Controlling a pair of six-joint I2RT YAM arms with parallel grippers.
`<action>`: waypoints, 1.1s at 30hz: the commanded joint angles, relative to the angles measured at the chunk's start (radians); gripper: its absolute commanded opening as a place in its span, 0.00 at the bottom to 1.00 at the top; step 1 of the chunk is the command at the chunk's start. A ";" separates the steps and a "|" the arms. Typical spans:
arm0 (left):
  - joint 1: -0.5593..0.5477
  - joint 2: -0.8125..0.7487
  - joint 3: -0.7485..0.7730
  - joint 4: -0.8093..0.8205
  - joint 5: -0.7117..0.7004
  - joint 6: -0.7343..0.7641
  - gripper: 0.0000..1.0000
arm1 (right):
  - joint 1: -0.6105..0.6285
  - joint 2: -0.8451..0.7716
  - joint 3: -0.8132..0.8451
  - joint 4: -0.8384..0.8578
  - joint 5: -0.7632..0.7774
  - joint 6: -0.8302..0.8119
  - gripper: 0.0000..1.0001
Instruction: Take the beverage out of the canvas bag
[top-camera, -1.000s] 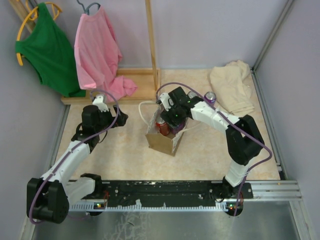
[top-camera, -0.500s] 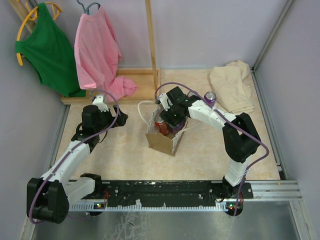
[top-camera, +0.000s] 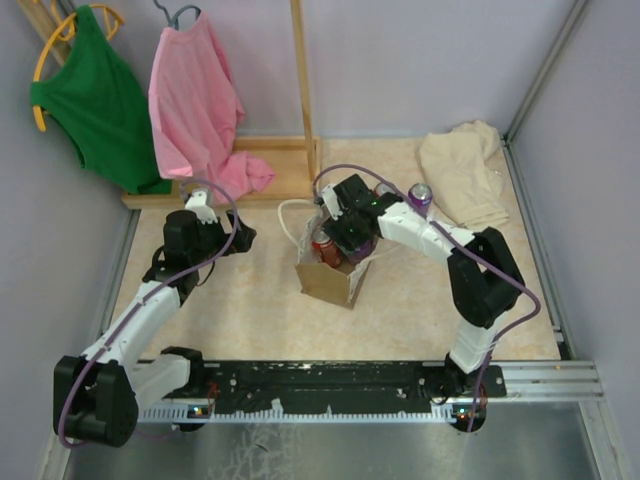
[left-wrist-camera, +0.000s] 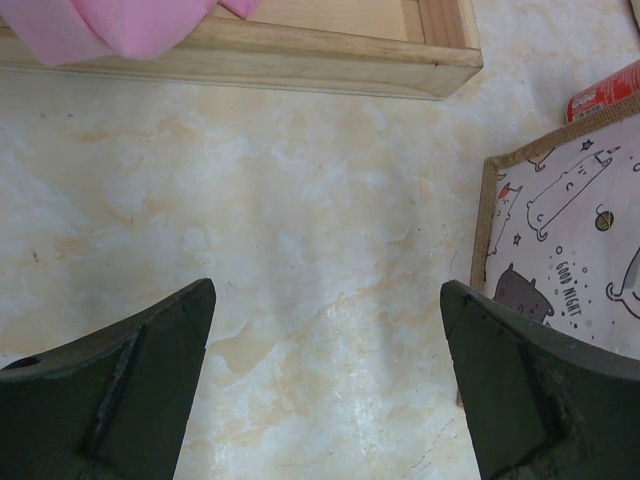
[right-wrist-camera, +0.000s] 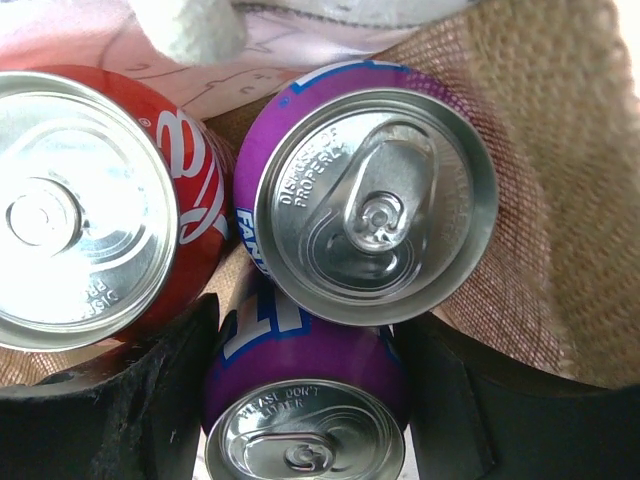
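Observation:
The tan canvas bag (top-camera: 328, 283) stands upright mid-table, white loop handles at its left and right sides. Inside it, the right wrist view shows a red can (right-wrist-camera: 80, 210) and two purple cans. My right gripper (right-wrist-camera: 305, 385) reaches down into the bag and is shut on the nearer purple can (right-wrist-camera: 300, 360), one black finger (right-wrist-camera: 120, 410) pressed on each side. The other purple can (right-wrist-camera: 375, 205) stands just beyond it against the burlap wall (right-wrist-camera: 560, 200). My left gripper (left-wrist-camera: 325, 290) hangs open over bare tabletop left of the bag (left-wrist-camera: 570, 260), holding nothing.
Another purple can (top-camera: 421, 196) stands on the table right of the bag, next to a cream cloth (top-camera: 465, 170). A wooden rack base (top-camera: 270, 170) lies behind, with a pink shirt (top-camera: 195, 100) and a green shirt (top-camera: 90, 95) hanging.
My right gripper has closed a little further onto the purple can and edged slightly right, the bag shifting with it. The left arm has not moved.

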 joint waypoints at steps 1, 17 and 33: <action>-0.008 -0.016 0.000 0.013 0.000 -0.004 1.00 | -0.013 -0.138 0.011 0.099 0.149 0.013 0.00; -0.008 -0.020 -0.004 0.013 -0.004 -0.008 1.00 | -0.011 -0.427 0.063 0.220 0.153 0.082 0.00; -0.008 -0.001 -0.007 0.025 0.009 -0.012 1.00 | -0.012 -0.548 0.273 0.105 0.680 0.092 0.00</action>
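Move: In the bag the right fingers already grip a purple can; the open table to take it to lies outside, marked by a standing purple can about 10 cm ahead and 13 cm right. A standing red can is 10 cm ahead, 6 cm right. Still bagged are a red can 6 cm left, level fore-and-aft, and a purple can 5 cm ahead, 3 cm left; all middles some 2 cm lower. From the left hand, the standing purple can is roughly 38 cm right, 6 cm ahead, 9 cm lower. Lifting the gripped purple can straight up out of the bag first, the right hand climbs about 30 cm in all, speeding up, and late on swings some 8 cm to the right, past the bag's right side. The fingers keep their hold while the wrist tilts them up from steeply down to pointing more forward and turns clockwise, roughly 50 degrees altogether. ##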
